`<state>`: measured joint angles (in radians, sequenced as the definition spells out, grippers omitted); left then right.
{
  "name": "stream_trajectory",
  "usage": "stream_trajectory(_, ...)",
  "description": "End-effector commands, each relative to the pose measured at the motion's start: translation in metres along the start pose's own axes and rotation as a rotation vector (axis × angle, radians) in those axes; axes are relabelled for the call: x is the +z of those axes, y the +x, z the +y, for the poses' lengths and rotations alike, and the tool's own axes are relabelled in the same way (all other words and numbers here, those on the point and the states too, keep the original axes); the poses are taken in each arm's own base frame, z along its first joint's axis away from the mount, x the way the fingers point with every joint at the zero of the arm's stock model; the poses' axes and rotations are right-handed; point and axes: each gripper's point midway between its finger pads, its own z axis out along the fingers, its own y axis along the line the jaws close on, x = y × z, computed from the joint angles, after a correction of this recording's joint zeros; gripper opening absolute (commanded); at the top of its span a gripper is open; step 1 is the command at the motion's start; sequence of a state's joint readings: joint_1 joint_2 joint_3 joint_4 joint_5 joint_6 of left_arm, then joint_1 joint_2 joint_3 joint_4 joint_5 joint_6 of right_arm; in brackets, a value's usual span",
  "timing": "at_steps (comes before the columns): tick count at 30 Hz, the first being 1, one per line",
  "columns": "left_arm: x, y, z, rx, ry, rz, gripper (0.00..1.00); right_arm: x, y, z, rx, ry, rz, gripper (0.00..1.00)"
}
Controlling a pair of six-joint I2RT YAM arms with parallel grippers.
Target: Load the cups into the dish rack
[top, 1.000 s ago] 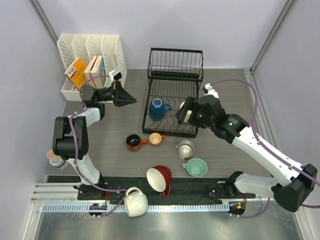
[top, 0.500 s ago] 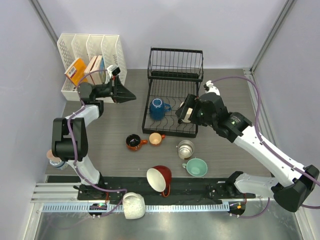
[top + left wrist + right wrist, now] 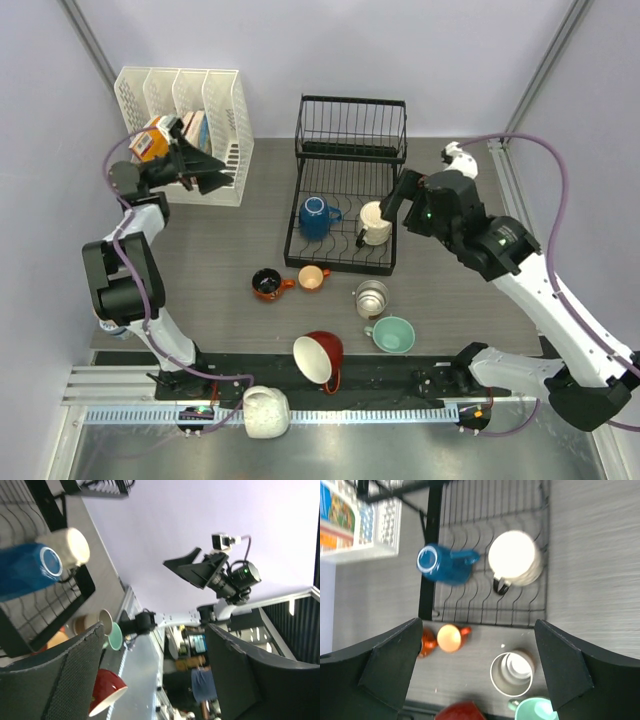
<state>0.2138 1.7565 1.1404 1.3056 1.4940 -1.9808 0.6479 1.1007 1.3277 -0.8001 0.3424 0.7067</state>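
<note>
The black wire dish rack (image 3: 350, 150) stands at the back centre. On its lower tier are a blue cup (image 3: 316, 217) and a cream cup (image 3: 374, 223), also seen from the right wrist as the blue cup (image 3: 442, 564) and cream cup (image 3: 515, 557). My right gripper (image 3: 392, 208) hangs open just right of the cream cup, holding nothing. In front of the rack lie a black cup (image 3: 266, 284), a peach cup (image 3: 312, 278), a steel cup (image 3: 372, 297), a teal cup (image 3: 393, 334) and a red cup (image 3: 320, 357). My left gripper (image 3: 222, 172) is open and empty by the file organizer.
A white slotted file organizer (image 3: 185, 120) with books stands at the back left. A white cup (image 3: 267, 411) rests on the front rail. Another cup (image 3: 110, 315) sits at the left table edge behind the left arm. Purple cables loop round both arms.
The right gripper rose away from the cream cup in the rack and drew back to the right. The left arm swung left toward the organizer and its jaws opened.
</note>
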Motion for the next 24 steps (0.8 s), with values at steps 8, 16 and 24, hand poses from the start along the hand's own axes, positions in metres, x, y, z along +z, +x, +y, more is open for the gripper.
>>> stream_trajectory(8,-0.018,0.000,0.001,0.391,-0.075,0.132,1.00,-0.052,-0.060,-0.011,0.011,0.039,-0.170,0.99)
stream_trajectory(16,0.102,0.092,-0.116,0.464,0.143,0.506,1.00,-0.067,-0.074,-0.001,-0.005,-0.023,-0.211,1.00)
stream_trajectory(24,0.172,0.074,-0.104,0.434,0.197,0.620,1.00,-0.084,-0.090,0.006,-0.031,-0.062,-0.248,1.00)
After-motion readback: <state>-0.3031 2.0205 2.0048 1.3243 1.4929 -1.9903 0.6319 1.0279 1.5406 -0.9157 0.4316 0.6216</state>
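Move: Nearest for the empty right gripper is the beige cup, already in the dish rack: about 7 cm ahead, 3 cm left and 24 cm below. The blue cup beside it lies some 14 cm farther left and level with it in reach; the metal cup stands about 8 cm behind the gripper and 4 cm left, 27 cm below. From the left gripper the beige cup is roughly 33 cm right, 2 cm back and 26 cm down. Lift the right gripper clear of the beige cup by about 8 cm while easing right, fingers wide open and tipping up slightly. Finish opening the left gripper, drift slightly left and forward, then sweep it right about 20 cm past its start, rising and drawing back, swinging clockwise and rolling, to end high over the rack's blue-cup side, touching nothing. ##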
